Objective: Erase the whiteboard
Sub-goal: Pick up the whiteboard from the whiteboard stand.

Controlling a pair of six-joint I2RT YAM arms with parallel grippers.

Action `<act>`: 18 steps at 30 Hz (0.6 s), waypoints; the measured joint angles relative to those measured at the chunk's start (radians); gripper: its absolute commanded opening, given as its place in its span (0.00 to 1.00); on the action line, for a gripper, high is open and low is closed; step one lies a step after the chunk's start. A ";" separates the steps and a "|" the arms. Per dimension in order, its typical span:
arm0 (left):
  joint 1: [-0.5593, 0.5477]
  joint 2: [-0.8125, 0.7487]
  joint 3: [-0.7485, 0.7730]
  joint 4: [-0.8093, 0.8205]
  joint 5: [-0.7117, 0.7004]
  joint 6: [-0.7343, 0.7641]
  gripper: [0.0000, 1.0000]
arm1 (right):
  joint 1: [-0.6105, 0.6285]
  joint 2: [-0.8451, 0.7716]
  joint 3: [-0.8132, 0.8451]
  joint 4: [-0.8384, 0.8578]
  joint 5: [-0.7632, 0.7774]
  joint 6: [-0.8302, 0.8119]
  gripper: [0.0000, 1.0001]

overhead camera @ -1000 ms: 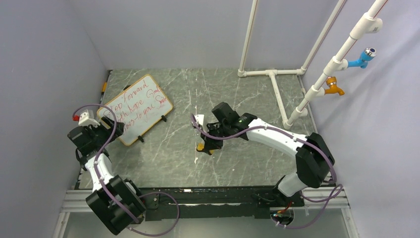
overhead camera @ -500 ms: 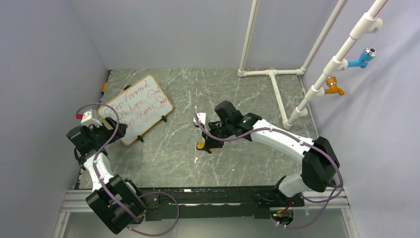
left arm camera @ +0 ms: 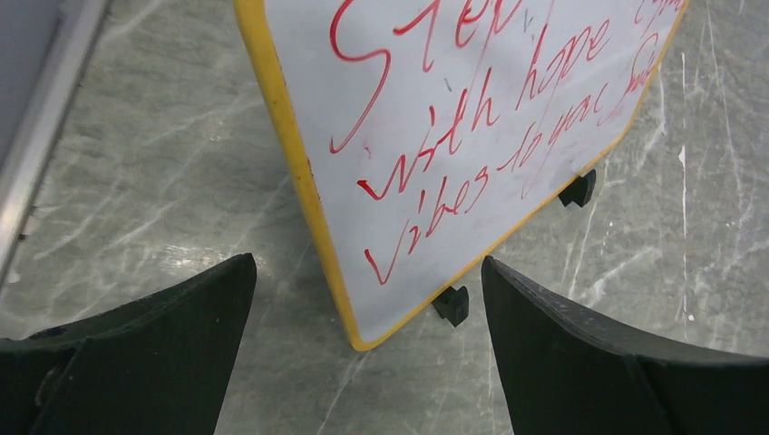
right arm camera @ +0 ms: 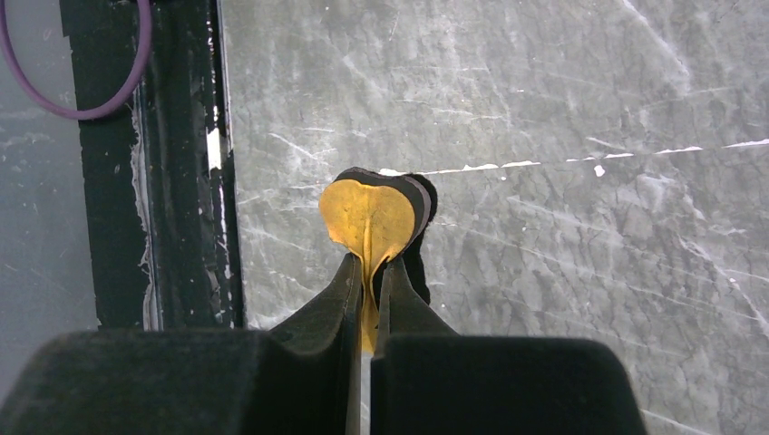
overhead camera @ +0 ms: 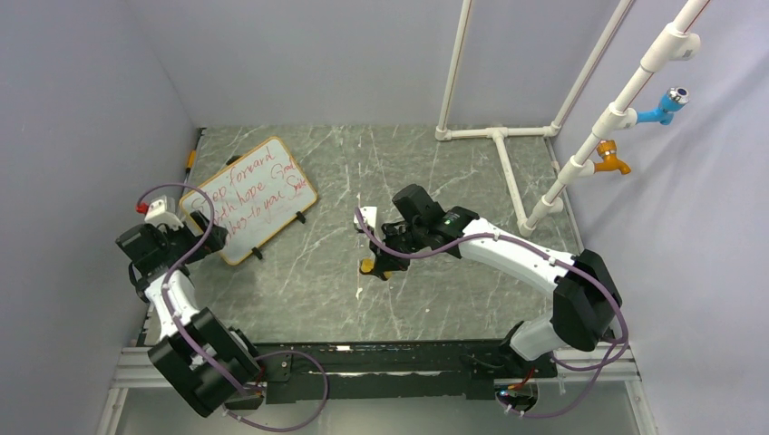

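The whiteboard (overhead camera: 250,197), white with a tan-orange frame and red handwriting, stands propped on small black feet at the left of the table. In the left wrist view its lower corner (left arm camera: 426,181) is just ahead of my left gripper (left arm camera: 367,340), which is open and empty. That gripper (overhead camera: 175,243) sits at the board's near-left corner. My right gripper (overhead camera: 379,263) is at the table's middle, shut on a small orange piece with a black backing (right arm camera: 372,217), pinched and folded between the fingers. It also shows in the top view (overhead camera: 366,267).
A white pipe frame (overhead camera: 494,136) lies on the table at the back right, with a slanted pipe (overhead camera: 617,113) carrying a blue and an orange tap. Walls close in left, back and right. A black rail (overhead camera: 381,349) runs along the near edge.
My left arm has barely moved and is still at the whiteboard's near corner. The right arm and the orange piece hold nearly still.
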 measured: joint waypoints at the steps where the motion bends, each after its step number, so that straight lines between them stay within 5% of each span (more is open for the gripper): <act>1: 0.002 0.020 -0.004 0.014 0.016 0.000 0.97 | 0.000 0.000 0.000 0.000 0.000 0.000 0.00; 8: 0.003 0.190 -0.019 0.115 0.142 0.009 0.67 | 0.000 0.004 0.000 0.000 0.000 -0.003 0.00; 13: 0.003 0.265 -0.023 0.179 0.220 0.009 0.57 | 0.000 0.019 0.000 0.000 0.001 -0.003 0.00; 18: 0.005 0.299 -0.023 0.240 0.264 0.004 0.32 | 0.000 0.031 0.000 0.000 0.008 -0.004 0.00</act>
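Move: Ahead and to the right of the wide-open left hand, the whiteboard's middle is about 7 cm forward, 8 cm right and 4 cm lower; its yellow left edge slants much closer, between the two fingers' paths. The near black clip of the stand sits roughly 8 cm right, 6 cm back and 9 cm below the hand, the far clip some 18 cm right and 2 cm ahead, equally low. From the right hand the board's middle is around 14 cm forward, 29 cm left and 5 cm down. Sinking nearly 4 cm while easing forward and to the right by about 2 cm each, the left hand brings its fingers astride the whiteboard's left edge, a little above the bottom corner. It turns some 10 degrees clockwise and rolls its left side down as much, the fingers closing to roughly half, one over the written face, the other behind the board. ##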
